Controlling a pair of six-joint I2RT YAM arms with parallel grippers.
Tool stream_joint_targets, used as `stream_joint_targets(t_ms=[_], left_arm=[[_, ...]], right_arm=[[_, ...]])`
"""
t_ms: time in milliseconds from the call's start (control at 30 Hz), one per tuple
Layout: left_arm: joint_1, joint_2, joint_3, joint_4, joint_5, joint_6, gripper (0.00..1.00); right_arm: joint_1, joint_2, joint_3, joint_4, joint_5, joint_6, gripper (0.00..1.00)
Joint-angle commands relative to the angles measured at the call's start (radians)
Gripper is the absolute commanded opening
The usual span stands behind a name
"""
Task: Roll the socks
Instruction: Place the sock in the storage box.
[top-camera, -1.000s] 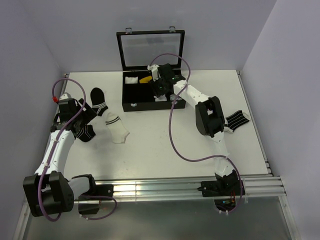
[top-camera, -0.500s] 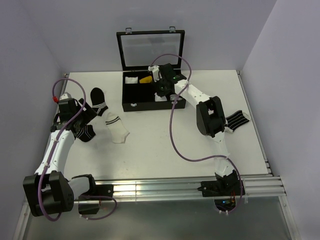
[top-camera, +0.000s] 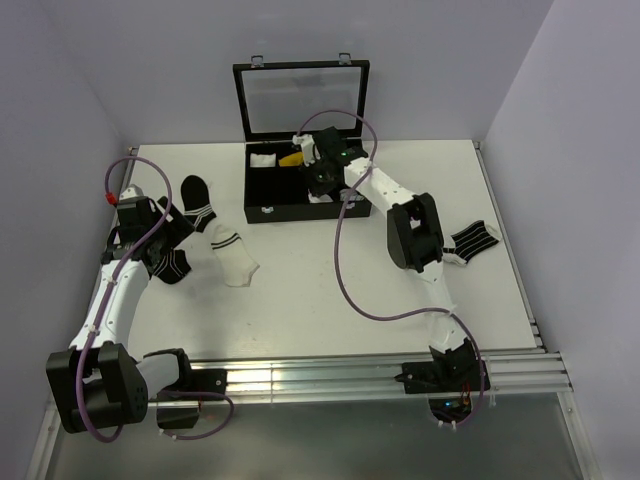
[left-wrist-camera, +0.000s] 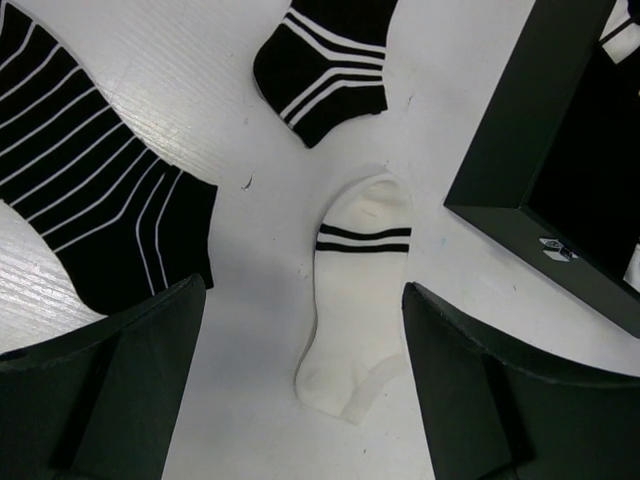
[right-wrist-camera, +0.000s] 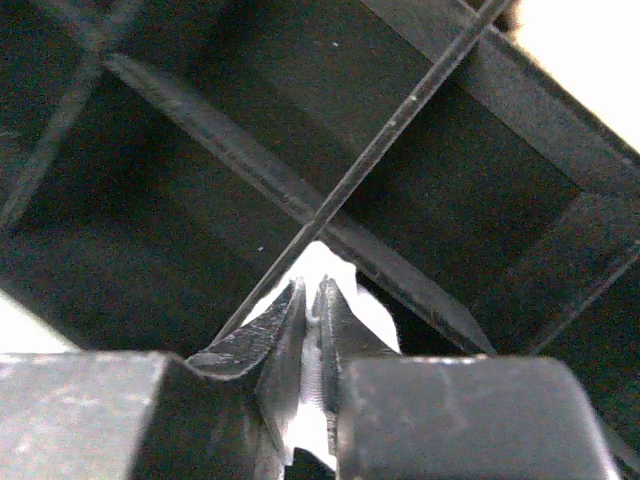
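A white sock with two black bands (top-camera: 232, 255) lies flat on the table, seen in the left wrist view (left-wrist-camera: 362, 280) between and beyond my open fingers. My left gripper (top-camera: 168, 250) (left-wrist-camera: 303, 295) hovers open and holds nothing. My right gripper (top-camera: 320, 183) reaches down into the black box (top-camera: 305, 212). In the right wrist view its jaws (right-wrist-camera: 312, 290) are pressed shut on white ribbed sock fabric (right-wrist-camera: 322, 262) beside a divider. A sock with thin lengthwise black-and-white stripes (top-camera: 472, 240) lies by the right arm's elbow.
Two black socks with white stripes lie at the left, one (top-camera: 197, 203) (left-wrist-camera: 325, 65) farther back, the other (top-camera: 172, 266) (left-wrist-camera: 95, 190) under my left gripper. The box lid (top-camera: 300, 95) stands open. Inside are a white bundle (top-camera: 262, 160) and a yellow item (top-camera: 291, 158).
My right gripper has sunk a little deeper into the box and closed its jaws onto white fabric. The left arm and the socks on the table have not moved.
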Motion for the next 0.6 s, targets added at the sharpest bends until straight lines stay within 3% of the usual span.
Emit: stream_joint_targets(t_ms=[0,233,567], left_arm=[[0.004,0.003,-0.004,0.032,0.019,0.001,0.85],[0.004,0.003,-0.006,0.032,0.027,0.001,0.85],[0.004,-0.022,-0.006,0.029,0.019,0.001,0.85]], right_arm=[[0.005,0.070,0.005,-0.208,0.090,0.050,0.18],[0.002,0.088,-0.006,-0.254,0.141,0.067,0.37],[0.003,-0.027,-0.021,-0.166,0.107,0.056,0.48]])
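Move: At the right fingertips, the rolled white sock lies about 2 cm lower and 1 cm to the right, in the third front compartment of the storage box. Level with it, the striped sock's compartment is some 7 cm to the hand's right; the yellow sock in the rear row is roughly 10 cm ahead and 6 cm left. A divider crossing stands about 3 cm ahead and 2 cm left. From the left hand, the white sock is some 17 cm ahead, 30 cm right and 10 cm down. Sinking about 2 cm into the compartment, mostly at the very start, the right hand spreads its nearly shut fingers over the white sock until they are about half open, one on each side of the roll. Meanwhile it eases about 1 cm right and turns some 5 degrees clockwise, then stays down there. ##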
